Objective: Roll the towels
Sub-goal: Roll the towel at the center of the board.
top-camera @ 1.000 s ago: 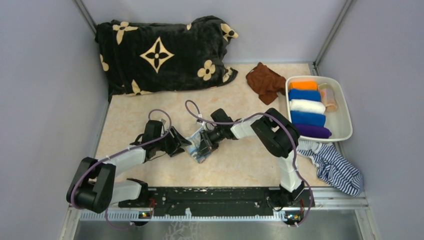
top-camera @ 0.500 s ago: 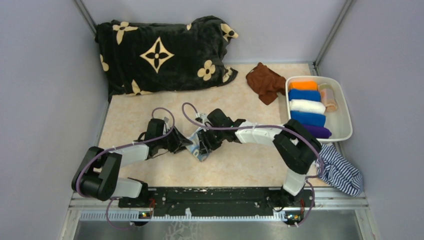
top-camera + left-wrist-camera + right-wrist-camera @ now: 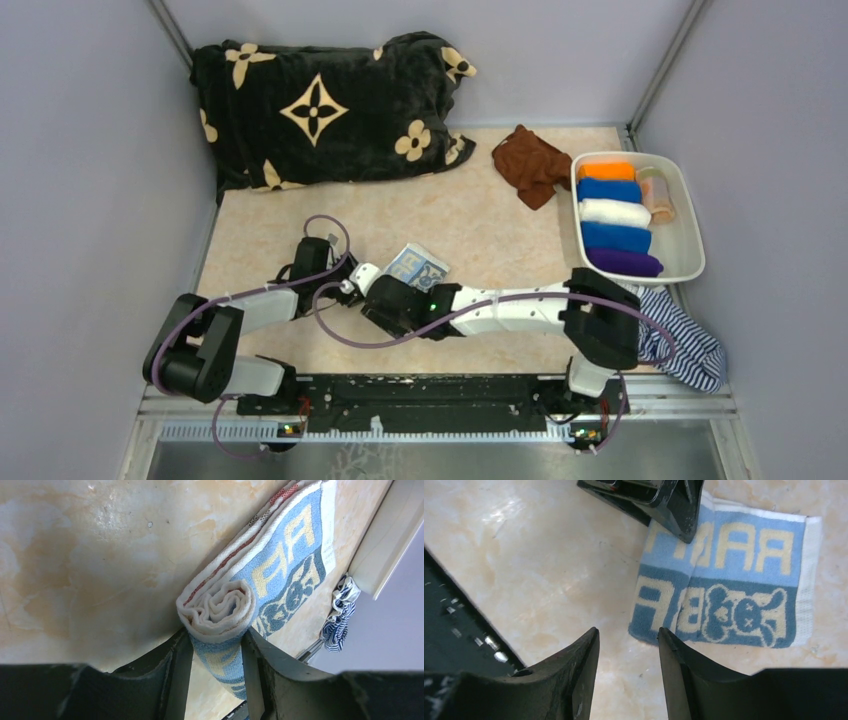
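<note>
A pale blue-white printed towel [image 3: 418, 266] lies on the table, partly rolled. In the left wrist view its rolled end [image 3: 220, 607] sits between my left gripper's [image 3: 216, 640] fingers, which are partly open around it, while the flat printed part [image 3: 295, 555] stretches away. My right gripper [image 3: 628, 632] hovers open over bare table, just off the towel's [image 3: 734, 590] near corner, with nothing between its fingers. From above, both grippers meet near the table's middle: the left gripper [image 3: 340, 282] and the right gripper [image 3: 375, 295]. A plain brown towel [image 3: 530, 163] lies crumpled at the back right.
A white tray [image 3: 690, 215] at the right holds several rolled towels, among them orange [image 3: 606, 170] and purple [image 3: 625, 263]. A navy-and-white striped cloth [image 3: 675, 340] lies below the tray. A big black blanket with beige flowers [image 3: 320, 105] fills the back left.
My right gripper has opened, let go of the towel and swung toward the near edge, its arm now low across the table. The left gripper closed a little onto the rolled end.
</note>
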Robot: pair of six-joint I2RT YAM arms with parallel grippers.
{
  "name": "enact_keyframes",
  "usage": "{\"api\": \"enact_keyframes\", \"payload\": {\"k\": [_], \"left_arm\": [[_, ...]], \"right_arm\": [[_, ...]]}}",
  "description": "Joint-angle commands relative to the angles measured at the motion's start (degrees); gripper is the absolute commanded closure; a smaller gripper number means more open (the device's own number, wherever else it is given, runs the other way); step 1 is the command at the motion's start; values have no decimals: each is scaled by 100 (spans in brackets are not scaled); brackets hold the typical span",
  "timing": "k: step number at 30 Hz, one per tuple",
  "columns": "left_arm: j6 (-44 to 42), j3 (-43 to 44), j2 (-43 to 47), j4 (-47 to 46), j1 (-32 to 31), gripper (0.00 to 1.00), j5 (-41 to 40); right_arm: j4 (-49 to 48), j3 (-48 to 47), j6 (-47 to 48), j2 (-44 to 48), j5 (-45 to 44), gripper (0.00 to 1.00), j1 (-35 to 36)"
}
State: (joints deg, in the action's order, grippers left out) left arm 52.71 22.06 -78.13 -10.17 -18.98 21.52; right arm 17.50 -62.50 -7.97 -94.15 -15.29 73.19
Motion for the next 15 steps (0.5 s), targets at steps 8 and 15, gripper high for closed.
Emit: {"api": "enact_keyframes", "payload": {"k": [8,15], "left_arm": [[-270,-168,-185,715,-27,51,-678],[-270,-161,-229,680,-32,49,-637]], "right_arm": [[-223,-558,568,-1135,-1432,52,235],[-65,-614,561,-1567,-1304,53,238]]}}
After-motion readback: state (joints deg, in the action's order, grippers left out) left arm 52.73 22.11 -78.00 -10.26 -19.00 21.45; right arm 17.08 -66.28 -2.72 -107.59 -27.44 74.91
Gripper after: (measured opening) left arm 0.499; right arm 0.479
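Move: The rolled part of the small blue towel has its free near end about 3 cm ahead of the right hand, level sideways, some 7 cm below. The left gripper is about 9 cm ahead and 1 cm left of that hand, 6 cm lower; the flat tail is roughly 10 cm ahead, 7 cm right and 8 cm below. From the left hand, the near end is some 6 cm back and 3 cm right, about level. Fingers come down astride the roll's near end, the right hand's tip on the tail side touching the towel and the other just outside. The half-open right hand sinks about 5.5 cm with a smaller reach forward, tilting some 15 degrees so its left side drops; it slows near the end. The left hand stays put, its fingers still round the far end. ##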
